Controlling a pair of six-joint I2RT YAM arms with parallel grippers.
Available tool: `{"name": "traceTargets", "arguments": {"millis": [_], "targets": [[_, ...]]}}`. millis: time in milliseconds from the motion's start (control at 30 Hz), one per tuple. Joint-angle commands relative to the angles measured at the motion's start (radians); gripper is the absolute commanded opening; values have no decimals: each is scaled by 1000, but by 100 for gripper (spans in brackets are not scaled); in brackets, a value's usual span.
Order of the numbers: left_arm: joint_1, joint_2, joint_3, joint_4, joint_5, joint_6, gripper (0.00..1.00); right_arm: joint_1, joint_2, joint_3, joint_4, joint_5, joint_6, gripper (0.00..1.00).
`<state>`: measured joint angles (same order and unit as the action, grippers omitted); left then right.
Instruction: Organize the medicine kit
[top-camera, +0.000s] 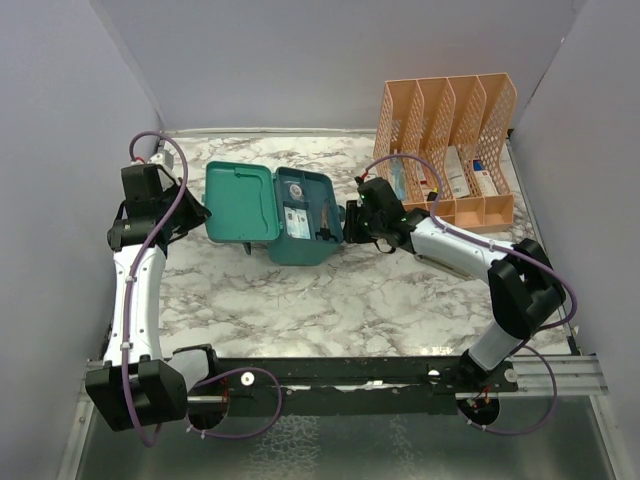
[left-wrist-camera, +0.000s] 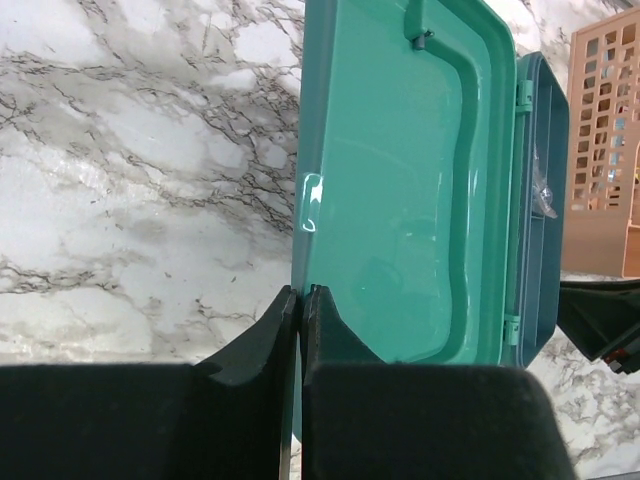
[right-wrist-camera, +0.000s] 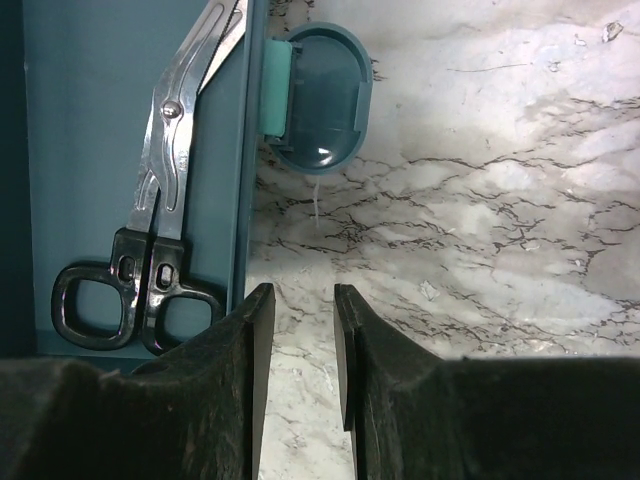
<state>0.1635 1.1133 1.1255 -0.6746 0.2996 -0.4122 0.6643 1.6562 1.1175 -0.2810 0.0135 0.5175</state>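
Note:
The teal medicine kit (top-camera: 272, 212) lies open on the marble table, lid (top-camera: 238, 200) flat to the left, base to the right. In the base lie scissors (right-wrist-camera: 165, 170) with black handles and some small packets (top-camera: 295, 218). My left gripper (top-camera: 197, 213) is at the lid's left edge; in the left wrist view its jaws (left-wrist-camera: 300, 292) are pinched on the lid's rim (left-wrist-camera: 400, 180). My right gripper (top-camera: 350, 222) is just right of the base, over the bare table beside the kit's wall and below the front latch (right-wrist-camera: 322, 98); it (right-wrist-camera: 303, 290) is slightly open and empty.
A peach lattice file organizer (top-camera: 450, 150) stands at the back right with several medicine boxes in its slots; it also shows in the left wrist view (left-wrist-camera: 600, 150). Grey walls close in the table on three sides. Purple cables loop along both arms.

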Motion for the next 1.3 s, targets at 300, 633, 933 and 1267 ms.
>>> {"name": "traceTargets", "arguments": {"millis": [300,633,933,1267], "targets": [[4,-22,-6,19,-60,21,0,6,-18,33,33,-35,-30,31],[4,-18,-25,27,-268,129,0,6,-20,53,5,-14,-30,31],[4,-7,-29,49,-321,142,0,11,-11,61,19,-61,-29,31],[2,9,12,33,-417,150,0,43,67,144,-18,-73,-40,30]]}}
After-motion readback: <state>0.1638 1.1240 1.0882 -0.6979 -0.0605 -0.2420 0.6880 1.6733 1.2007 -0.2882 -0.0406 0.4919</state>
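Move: The open lid, already held at its left edge by the shut left gripper, has its middle about 8 cm to that hand's right, 2 cm ahead and 4 cm lower. The box hangs on beyond it, some 24 cm to the hand's right, level with it and 12 cm lower. From the right gripper, the box's middle is roughly 10 cm left and 4 cm ahead, its latch 5 cm ahead and 1 cm left, the scissors 5 cm left and 3 cm ahead, all slightly lower. Keep the left fingers shut on the lid's left edge and draw the lid leftward about 7 cm, away from the right gripper, sinking some 3 cm and rolling the hand's left side up about 20 degrees with a slight counter-clockwise turn. Hold the right gripper, partly open, almost still beside the box's right wall, then ease it left and up a couple of centimetres after the box. ##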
